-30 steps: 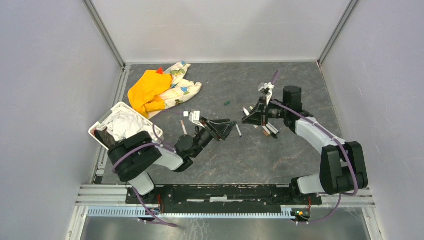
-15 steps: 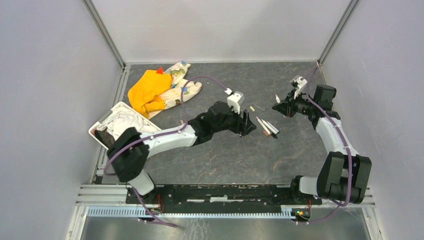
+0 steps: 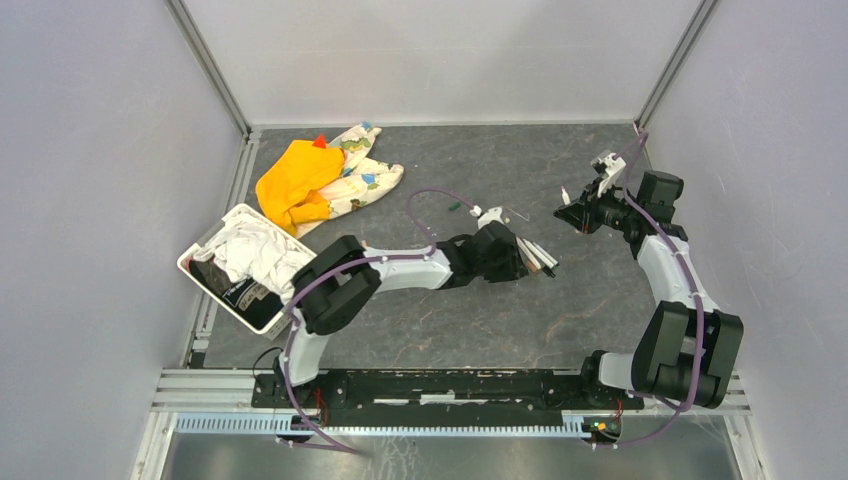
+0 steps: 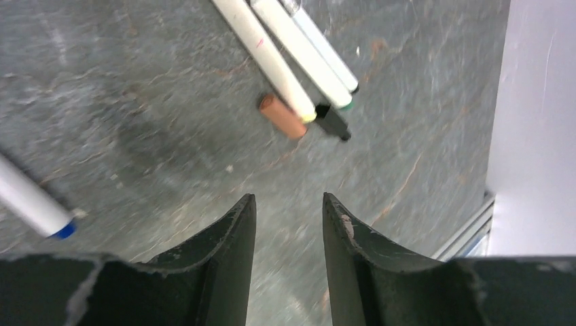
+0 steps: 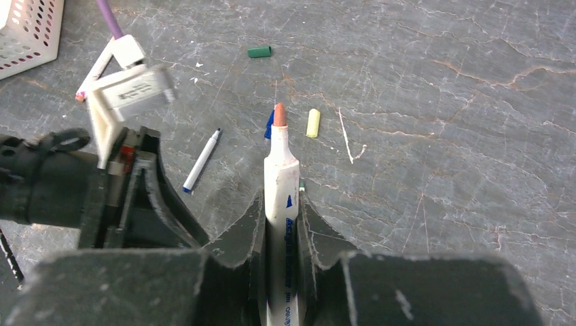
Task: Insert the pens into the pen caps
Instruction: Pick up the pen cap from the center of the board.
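My right gripper (image 5: 280,200) is shut on a white pen (image 5: 281,178) whose orange-brown tip points out over the table. It hangs at the back right (image 3: 573,209). Just past the tip lie a blue pen cap (image 5: 269,126), a cream cap (image 5: 313,123) and, farther off, a green cap (image 5: 259,51). A blue-tipped pen (image 5: 202,161) lies loose to the left. My left gripper (image 4: 287,197) is open and empty, low over the slate. Ahead of it lie three white pens (image 4: 285,51), side by side, with a brown cap (image 4: 282,115) and a black cap (image 4: 333,122) at their ends.
A thin bare stick (image 5: 346,136) lies right of the cream cap. An orange cloth (image 3: 295,180) and a patterned cloth (image 3: 365,178) are heaped at the back left. A white basket (image 3: 196,260) of cloths sits at the left edge. Grey walls enclose the table.
The left arm has reached to the right and dropped close to the three pens, its jaws narrower than before. The right gripper carried its pen from the centre to the back right, then held still.
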Motion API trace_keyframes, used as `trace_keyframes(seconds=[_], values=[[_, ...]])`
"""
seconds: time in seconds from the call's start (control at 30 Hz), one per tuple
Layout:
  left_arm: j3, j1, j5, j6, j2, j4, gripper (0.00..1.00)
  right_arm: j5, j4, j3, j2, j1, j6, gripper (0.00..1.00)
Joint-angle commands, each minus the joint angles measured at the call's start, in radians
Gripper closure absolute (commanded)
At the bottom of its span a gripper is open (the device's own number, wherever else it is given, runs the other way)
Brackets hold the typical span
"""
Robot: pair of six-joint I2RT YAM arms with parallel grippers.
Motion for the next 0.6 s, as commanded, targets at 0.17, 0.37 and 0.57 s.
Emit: trace_keyframes(seconds=[0.17,0.37,0.57], values=[[0.290,-0.011,-0.190,-0.289,0.186,-0.288,0.52,-0.026,0.042,-0.001,-0.003,-0.021,0.008,1.00],[0.412,-0.011,-0.218,-0.299,0.255,-0.411,0.52,-0.039,0.044,-0.003,-0.008,-0.023,0.008,1.00],[0.454,-0.011,-0.196,-0.297,0.298,-0.430,0.57,-0.044,0.047,-0.004,-0.014,-0.022,0.008,1.00]])
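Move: The brown pen cap lies on the table about 4 cm to the left hand's right, 2 cm ahead and 5 cm below. The black cap is some 3 cm to the right of the brown one and 1 cm nearer. The yellow pen's middle lies about 5 cm ahead and 3 cm right of this hand, with the green pen 2 cm farther right. From the right hand, the brown cap is roughly 9 cm back, 9 cm left and 16 cm below. Forward, rightward and down, the left hand travels about 5 cm towards the brown cap, quick at first and then easing. The sideways part comes almost wholly at the start, while the forward creep goes on. The wrist turns counter-clockwise some 15 to 20 degrees and tips slightly further down, bringing the half-open fingers over the cap without closing or touching it. ##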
